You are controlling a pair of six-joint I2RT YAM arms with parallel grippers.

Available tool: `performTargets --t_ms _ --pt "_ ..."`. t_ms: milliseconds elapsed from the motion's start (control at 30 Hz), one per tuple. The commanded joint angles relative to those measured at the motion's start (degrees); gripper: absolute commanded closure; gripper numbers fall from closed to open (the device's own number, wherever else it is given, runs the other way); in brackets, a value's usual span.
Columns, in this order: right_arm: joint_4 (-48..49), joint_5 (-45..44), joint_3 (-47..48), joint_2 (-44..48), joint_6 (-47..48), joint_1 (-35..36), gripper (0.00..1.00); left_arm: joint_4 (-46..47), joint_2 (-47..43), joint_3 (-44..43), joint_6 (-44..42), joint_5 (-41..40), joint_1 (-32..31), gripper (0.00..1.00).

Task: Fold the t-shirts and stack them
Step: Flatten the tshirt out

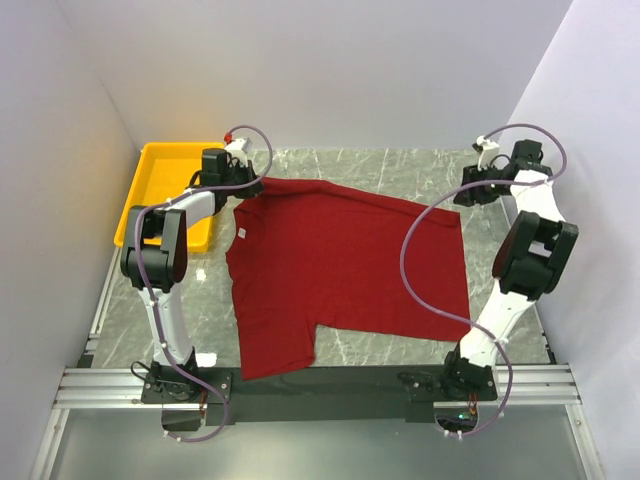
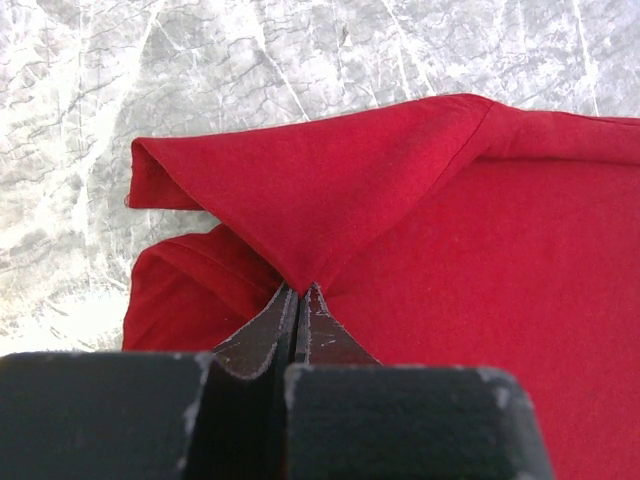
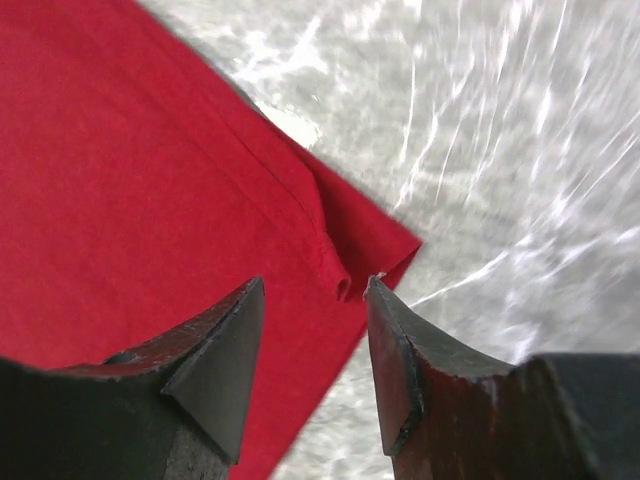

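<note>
The dark red t-shirt [image 1: 340, 265] lies spread on the marble table, its small white neck label [image 1: 242, 232] near its left edge. My left gripper [image 1: 248, 186] sits at the shirt's far left corner. In the left wrist view it [image 2: 300, 291] is shut on a pinched peak of the red cloth [image 2: 330, 190], which rises in a fold from the jaws. My right gripper [image 1: 468, 194] hangs at the shirt's far right corner. In the right wrist view it [image 3: 314, 284] stands open above that hemmed corner [image 3: 375, 240], holding nothing.
A yellow tray [image 1: 160, 175] stands at the far left, just behind the left arm. Grey marble tabletop [image 1: 400, 165] shows beyond the shirt and on both sides. White walls close in the left, the right and the back.
</note>
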State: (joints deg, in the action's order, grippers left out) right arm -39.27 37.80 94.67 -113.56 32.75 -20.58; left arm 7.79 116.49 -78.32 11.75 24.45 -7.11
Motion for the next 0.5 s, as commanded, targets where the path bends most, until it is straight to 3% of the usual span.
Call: performTargets --t_ms 0,467 --pt "-5.2 -4.2 3.0 -2.4 -8.8 0.8 0.46 1.3 -2.8 -0.2 0.3 1.8 -0.3 0.99" --pt "-5.4 -9.1 6.3 -7.5 -6.6 2.6 0.46 1.5 -2.1 -0.4 0.8 2.3 -0.3 0.99"
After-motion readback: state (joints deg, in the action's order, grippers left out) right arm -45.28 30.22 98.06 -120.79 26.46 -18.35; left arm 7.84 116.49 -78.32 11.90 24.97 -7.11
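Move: My right hand, empty and open, hangs over the shirt's right far corner: the folded-over ridge there is about 7 cm below me, some 2 cm back and 1 cm left. The middle of the shirt is roughly 26 cm left and 13 cm back of this hand, and its near right corner some 30 cm straight back. From my left hand, the right far corner is about 47 cm right and 7 cm back. I sink my right hand about 5 cm down onto the folded ridge at the shirt's right far corner, drawing back about a centimetre and tipping the fingers some 15 degrees steeper. The fingers stay open, with the ridge coming up between the tips; whether they touch cloth can't be seen. My left hand stays in place and keeps its pinch on the other far corner. ##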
